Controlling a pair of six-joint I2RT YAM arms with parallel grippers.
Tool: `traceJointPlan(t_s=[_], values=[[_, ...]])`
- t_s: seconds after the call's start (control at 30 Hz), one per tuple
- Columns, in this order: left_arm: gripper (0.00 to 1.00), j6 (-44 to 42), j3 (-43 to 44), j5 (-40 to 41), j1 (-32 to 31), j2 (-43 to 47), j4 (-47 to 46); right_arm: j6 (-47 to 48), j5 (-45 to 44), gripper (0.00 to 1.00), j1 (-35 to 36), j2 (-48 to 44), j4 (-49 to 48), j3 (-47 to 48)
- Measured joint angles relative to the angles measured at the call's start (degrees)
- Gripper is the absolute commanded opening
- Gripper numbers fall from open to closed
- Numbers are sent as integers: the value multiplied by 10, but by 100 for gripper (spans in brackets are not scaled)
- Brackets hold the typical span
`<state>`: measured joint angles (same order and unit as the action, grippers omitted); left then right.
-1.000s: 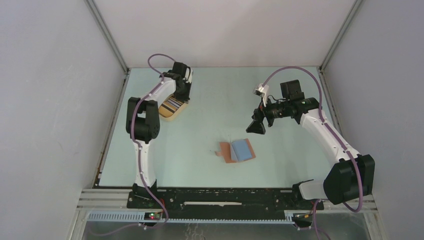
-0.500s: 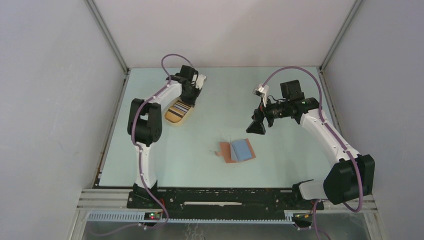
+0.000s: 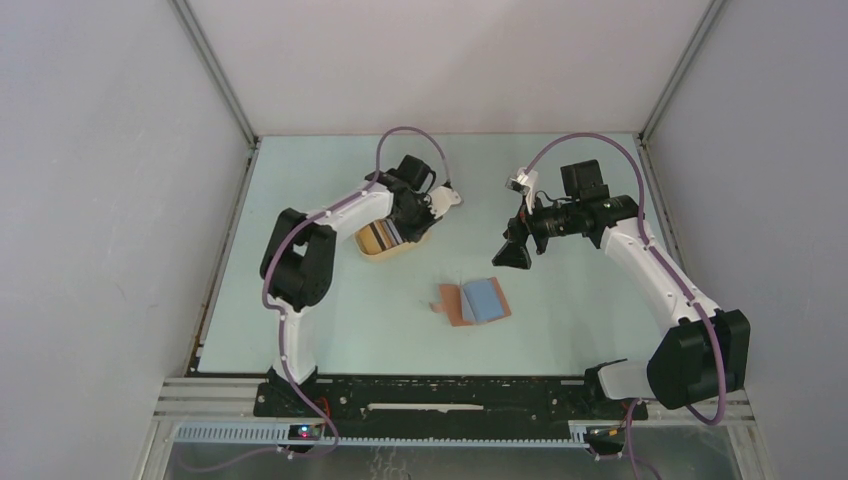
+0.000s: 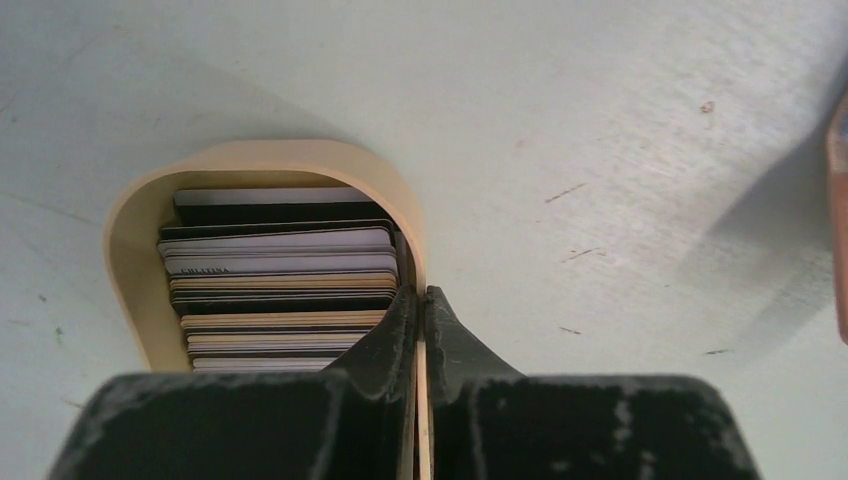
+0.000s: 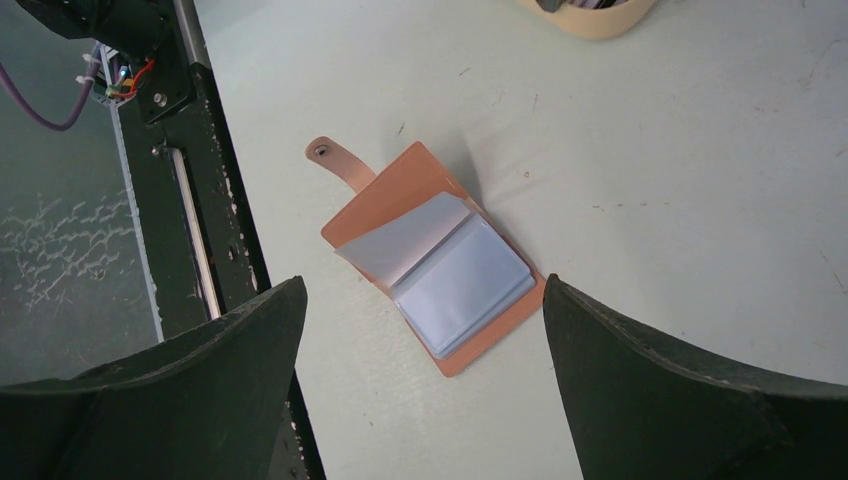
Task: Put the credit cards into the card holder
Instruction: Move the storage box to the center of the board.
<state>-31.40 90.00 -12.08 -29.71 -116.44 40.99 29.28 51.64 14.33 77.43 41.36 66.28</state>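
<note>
The card holder [image 3: 475,302] lies open on the table's middle, reddish-brown with pale clear sleeves and a snap tab; the right wrist view shows the card holder [image 5: 440,265] below. My right gripper [image 3: 512,255] hovers above it, open and empty [image 5: 424,290]. Several credit cards [image 4: 280,265] stand stacked in an oval tan tray [image 4: 270,155]. My left gripper [image 4: 421,295] is shut on the tray's right wall, one finger inside beside the cards and one outside. From above, the tray [image 3: 380,241] sits left of centre under the left gripper [image 3: 418,222].
A black rail [image 5: 200,200] runs along the table's near edge, just beyond the card holder's tab. Grey walls close in the table on the left, back and right.
The left jaws have closed on the tray wall. The left arm has pulled the tray with its cards from the back left toward the middle. The right arm has not moved.
</note>
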Motion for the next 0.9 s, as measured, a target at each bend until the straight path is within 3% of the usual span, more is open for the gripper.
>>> traceJointPlan(t_s=[0.23,0.37,0.47,0.73,0.9], values=[[18,-13,-14,-17,-6,11,0,0,2,97,0,-2,0,0],[32,5,-38,-17,-5,35,-24,0,3,97,0,-2,0,0],[37,25,-70,-18,-2,77,-59,0,4,97,-1,-2,0,0],[36,97,-219,-19,25,257,-230,0,4,96,-1,-2,0,0],[32,231,-371,-1,69,379,-434,-10,-4,97,15,-1,-10,0]])
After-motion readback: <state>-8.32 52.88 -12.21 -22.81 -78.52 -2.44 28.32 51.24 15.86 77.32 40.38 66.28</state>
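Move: The left fingertips still straddle the near long wall of the storage box, close to its right end; the box's middle lies some 6 cm to the left and 2 cm ahead, about 1 cm lower. The opened card holder is about 14 cm back and 12 cm to the right of this hand, 3 cm lower. From the waiting right hand, the box's middle is roughly 23 cm to the left, 6 cm ahead and 17 cm below. Let the left gripper go on back by about 1 cm while opening its fingers to roughly a third, so that they release the storage box's near wall. Then raise it about 13 cm, faster and faster, drifting some 4 cm left over the box late in the climb while the wrist tilts to swing the fingertips forward and to the right and turns counter-clockwise some 20 degrees. ##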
